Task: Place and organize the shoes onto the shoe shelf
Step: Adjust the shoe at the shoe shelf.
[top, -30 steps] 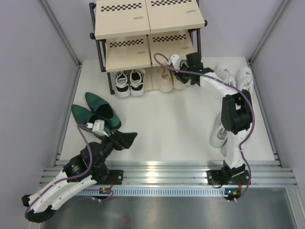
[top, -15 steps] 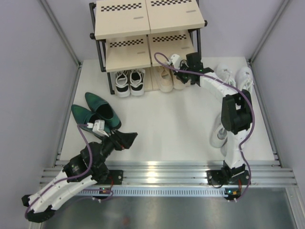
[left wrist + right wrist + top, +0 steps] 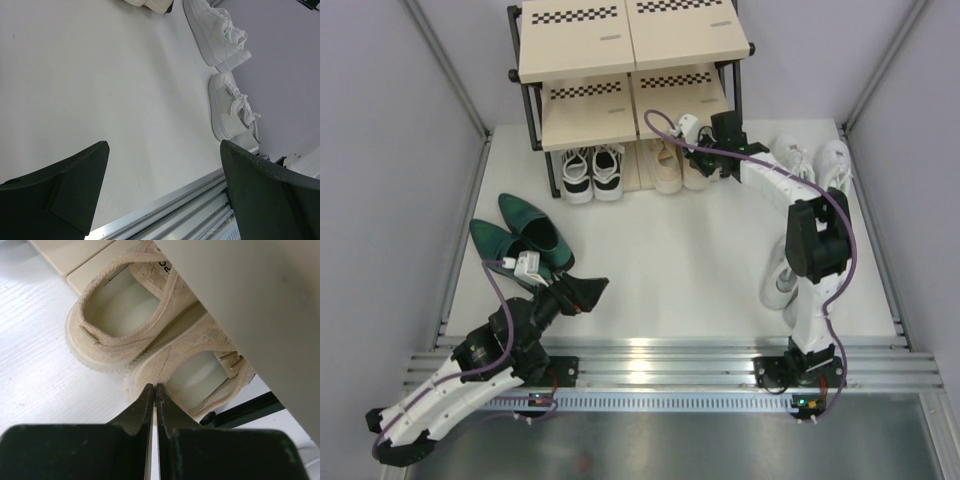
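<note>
The shoe shelf (image 3: 582, 40) stands at the back. On its bottom tier are black-and-white sneakers (image 3: 592, 172) and beige sneakers (image 3: 672, 168). My right gripper (image 3: 705, 165) reaches to the beige pair. In the right wrist view it (image 3: 154, 386) is shut, its tips against the heel of the right beige sneaker (image 3: 200, 375), with nothing between the fingers. Dark green heeled shoes (image 3: 525, 235) lie on the floor at the left. My left gripper (image 3: 585, 293) hovers just beside them, wide open and empty (image 3: 162, 145). White sneakers (image 3: 810, 160) sit at the right.
Another white sneaker (image 3: 778, 283) lies by the right arm's lower link. Two pairs of white sneakers (image 3: 230, 110) show near the wall in the left wrist view. The shelf's black frame leg (image 3: 240, 410) is close to my right fingers. A metal rail (image 3: 650, 360) runs along the near edge.
The right gripper's jaws have closed the last bit at the beige sneaker's heel. Neither arm has visibly shifted otherwise.
</note>
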`<action>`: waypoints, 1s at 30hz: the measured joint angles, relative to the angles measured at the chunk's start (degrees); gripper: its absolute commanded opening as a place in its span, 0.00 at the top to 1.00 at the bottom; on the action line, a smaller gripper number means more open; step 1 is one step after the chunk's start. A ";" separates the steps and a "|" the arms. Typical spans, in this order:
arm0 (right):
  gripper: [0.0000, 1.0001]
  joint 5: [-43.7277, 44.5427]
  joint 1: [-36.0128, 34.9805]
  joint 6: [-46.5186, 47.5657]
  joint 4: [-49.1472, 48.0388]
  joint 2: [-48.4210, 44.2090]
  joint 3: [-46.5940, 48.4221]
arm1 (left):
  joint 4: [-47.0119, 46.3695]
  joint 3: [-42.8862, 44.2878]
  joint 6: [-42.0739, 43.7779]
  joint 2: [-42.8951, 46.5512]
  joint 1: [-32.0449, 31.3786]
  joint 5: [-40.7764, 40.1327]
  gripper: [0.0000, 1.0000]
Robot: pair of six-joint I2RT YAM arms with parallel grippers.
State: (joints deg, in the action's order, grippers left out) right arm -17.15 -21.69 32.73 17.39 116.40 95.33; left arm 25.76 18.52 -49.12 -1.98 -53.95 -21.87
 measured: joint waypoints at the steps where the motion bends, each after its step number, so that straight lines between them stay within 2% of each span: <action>1: 1.00 -0.09 -0.04 -0.02 0.09 -0.09 -0.09 | 0.00 0.00 0.02 0.00 0.00 0.00 0.02; 11: 0.99 0.00 -0.33 -0.39 0.24 -0.17 -0.11 | 0.02 0.00 0.44 0.00 0.00 0.04 0.02; 13: 0.93 0.20 -0.33 -0.39 0.24 -0.17 -0.11 | 0.02 0.00 0.44 0.00 0.00 0.13 0.02; 14: 0.87 0.37 -0.35 -0.37 0.28 -0.17 -0.11 | 0.02 0.00 0.44 0.00 0.00 0.20 0.02; 16: 0.82 0.55 -0.37 -0.42 0.35 -0.20 -0.11 | 0.02 0.00 0.44 0.00 0.00 0.20 0.02; 17: 0.73 0.59 -0.39 -0.39 0.31 -0.24 -0.24 | 0.02 0.00 0.44 0.00 0.00 0.22 0.02; 20: 0.57 0.66 -0.70 -0.81 -0.04 -1.90 -2.62 | 0.02 0.00 0.44 0.00 0.00 0.24 0.02; 25: 0.47 0.68 -1.38 -1.75 0.11 -6.43 -5.75 | 0.02 0.00 0.44 0.00 0.00 0.24 0.02; 30: 0.44 0.85 -1.49 -3.30 -0.24 -10.43 -5.84 | 0.04 0.00 0.44 0.00 0.00 0.48 0.02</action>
State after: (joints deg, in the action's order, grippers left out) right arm -16.29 -23.18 29.43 17.15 105.97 89.49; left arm 25.80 18.52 -48.69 -1.98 -53.95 -21.39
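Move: The right beige shoe sits in the shelf with its heel at the right gripper's shut fingertips, so its middle is about 11 cm straight ahead and some 3 cm lower. Its left mate lies about 9 cm to the left and 11 cm ahead of the hand, the nearer black-and-white sneaker roughly 25 cm left and 10 cm ahead, both slightly lower. From the left gripper the right beige shoe is some 45 cm ahead, 28 cm right and 7 cm below. Keep the right gripper shut on the heel of the right beige shoe, easing it only a trace back and left. Then open the fingers to about half, draw back some 3 cm towards the base to come free of the heel, and lift about 5 cm, holding the wrist's angle nearly unchanged. ##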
